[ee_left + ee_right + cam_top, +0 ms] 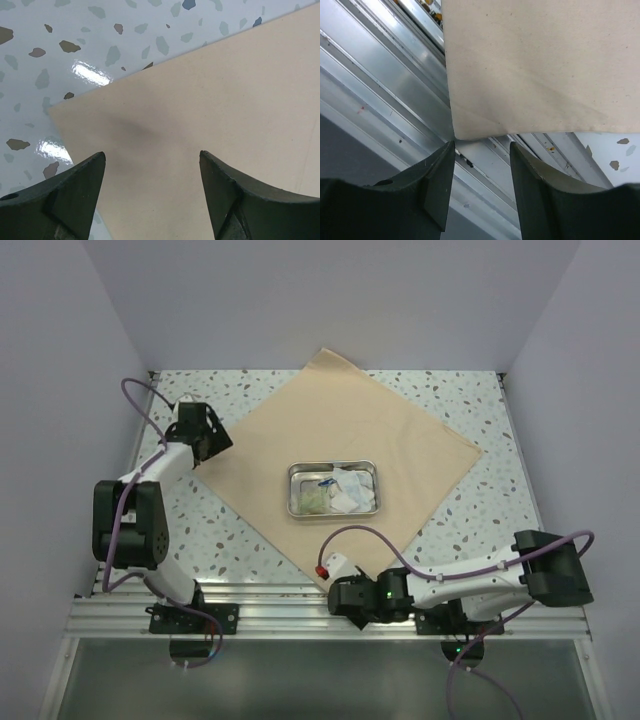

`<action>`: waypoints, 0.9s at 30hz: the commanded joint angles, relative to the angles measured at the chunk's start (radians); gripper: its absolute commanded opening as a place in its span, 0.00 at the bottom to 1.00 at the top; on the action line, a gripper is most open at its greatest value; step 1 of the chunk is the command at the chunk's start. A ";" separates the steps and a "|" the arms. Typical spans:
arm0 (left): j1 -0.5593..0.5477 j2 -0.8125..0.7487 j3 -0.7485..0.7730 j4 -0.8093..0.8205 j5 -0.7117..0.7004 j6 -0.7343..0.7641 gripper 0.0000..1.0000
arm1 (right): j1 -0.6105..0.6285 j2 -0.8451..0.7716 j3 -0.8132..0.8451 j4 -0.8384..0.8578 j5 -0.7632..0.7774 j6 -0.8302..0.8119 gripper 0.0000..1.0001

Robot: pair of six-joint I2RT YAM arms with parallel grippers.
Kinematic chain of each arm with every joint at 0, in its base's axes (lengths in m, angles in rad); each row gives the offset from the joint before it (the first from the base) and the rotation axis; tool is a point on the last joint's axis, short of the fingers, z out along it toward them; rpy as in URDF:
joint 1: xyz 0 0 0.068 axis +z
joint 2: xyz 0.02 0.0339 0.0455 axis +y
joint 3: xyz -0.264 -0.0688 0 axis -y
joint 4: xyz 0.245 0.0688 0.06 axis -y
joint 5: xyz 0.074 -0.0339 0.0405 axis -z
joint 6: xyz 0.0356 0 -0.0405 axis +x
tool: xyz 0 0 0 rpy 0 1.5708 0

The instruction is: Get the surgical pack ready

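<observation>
The surgical pack lies on the speckled table: a tan wrap sheet (370, 430) spread as a diamond, with a small steel tray (332, 467) in its middle. White gauze packets (352, 496) and other small items lie in the tray. My left gripper (205, 447) hovers open over the sheet's left corner (60, 112), and nothing is between its fingers (85, 185). My right gripper (481, 146) is open at the table's near edge. The sheet's near corner (462, 131) lies just beyond its fingertips, not between them.
An aluminium rail (280, 618) runs along the table's near edge under the right gripper and shows as grooved metal (395, 80) in the right wrist view. Grey walls enclose the table on three sides. Purple cables loop from both arms.
</observation>
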 commanded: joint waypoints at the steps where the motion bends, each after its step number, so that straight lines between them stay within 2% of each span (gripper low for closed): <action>1: -0.001 -0.057 -0.001 -0.015 -0.008 0.009 0.80 | 0.003 0.032 0.063 0.005 0.102 0.008 0.52; 9: -0.003 -0.103 -0.012 -0.022 -0.019 0.018 0.80 | 0.003 0.106 0.094 0.048 0.082 -0.025 0.53; 11: -0.003 -0.110 -0.012 -0.025 -0.025 0.024 0.80 | 0.002 0.138 0.108 0.030 0.090 -0.019 0.43; 15: -0.003 -0.107 -0.009 -0.024 -0.022 0.026 0.80 | 0.002 0.152 0.100 0.037 0.073 0.000 0.33; 16: -0.003 -0.107 -0.012 -0.025 -0.020 0.027 0.80 | 0.003 0.150 0.094 0.046 0.059 0.006 0.24; 18: -0.005 -0.107 -0.013 -0.025 -0.019 0.027 0.80 | 0.002 0.147 0.086 0.056 0.061 0.014 0.13; 19: -0.005 -0.109 -0.015 -0.022 -0.017 0.027 0.80 | 0.003 0.146 0.088 0.051 0.072 0.017 0.00; 25: -0.017 -0.119 -0.018 -0.025 -0.014 0.029 0.80 | -0.007 0.123 0.202 -0.006 0.145 -0.029 0.00; 27: -0.029 -0.130 -0.021 -0.025 -0.014 0.027 0.80 | -0.049 0.127 0.245 -0.013 0.154 -0.063 0.00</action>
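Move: The wrap's near corner, overhanging the metal rail, lies just beside the right fingertips, about 3 cm to their left, 1 cm ahead and 1 cm lower. From the right hand the steel tray is about 29 cm ahead and 6 cm left, nearly level; the green gauze in it is some 26 cm ahead and 10 cm left. That same wrap corner lies about 39 cm back, 37 cm right and 8 cm below the left hand. Leftward and slightly forward, about 2.5 cm in all, the half-open right fingers ease onto the wrap's near corner and shut fully, pinching its tip between them. Keeping the pinch, the hand then starts up, forward and left by roughly a centimetre each. The left hand, still wide open over the wrap's left corner, rises some 2.5 cm and stays empty. ##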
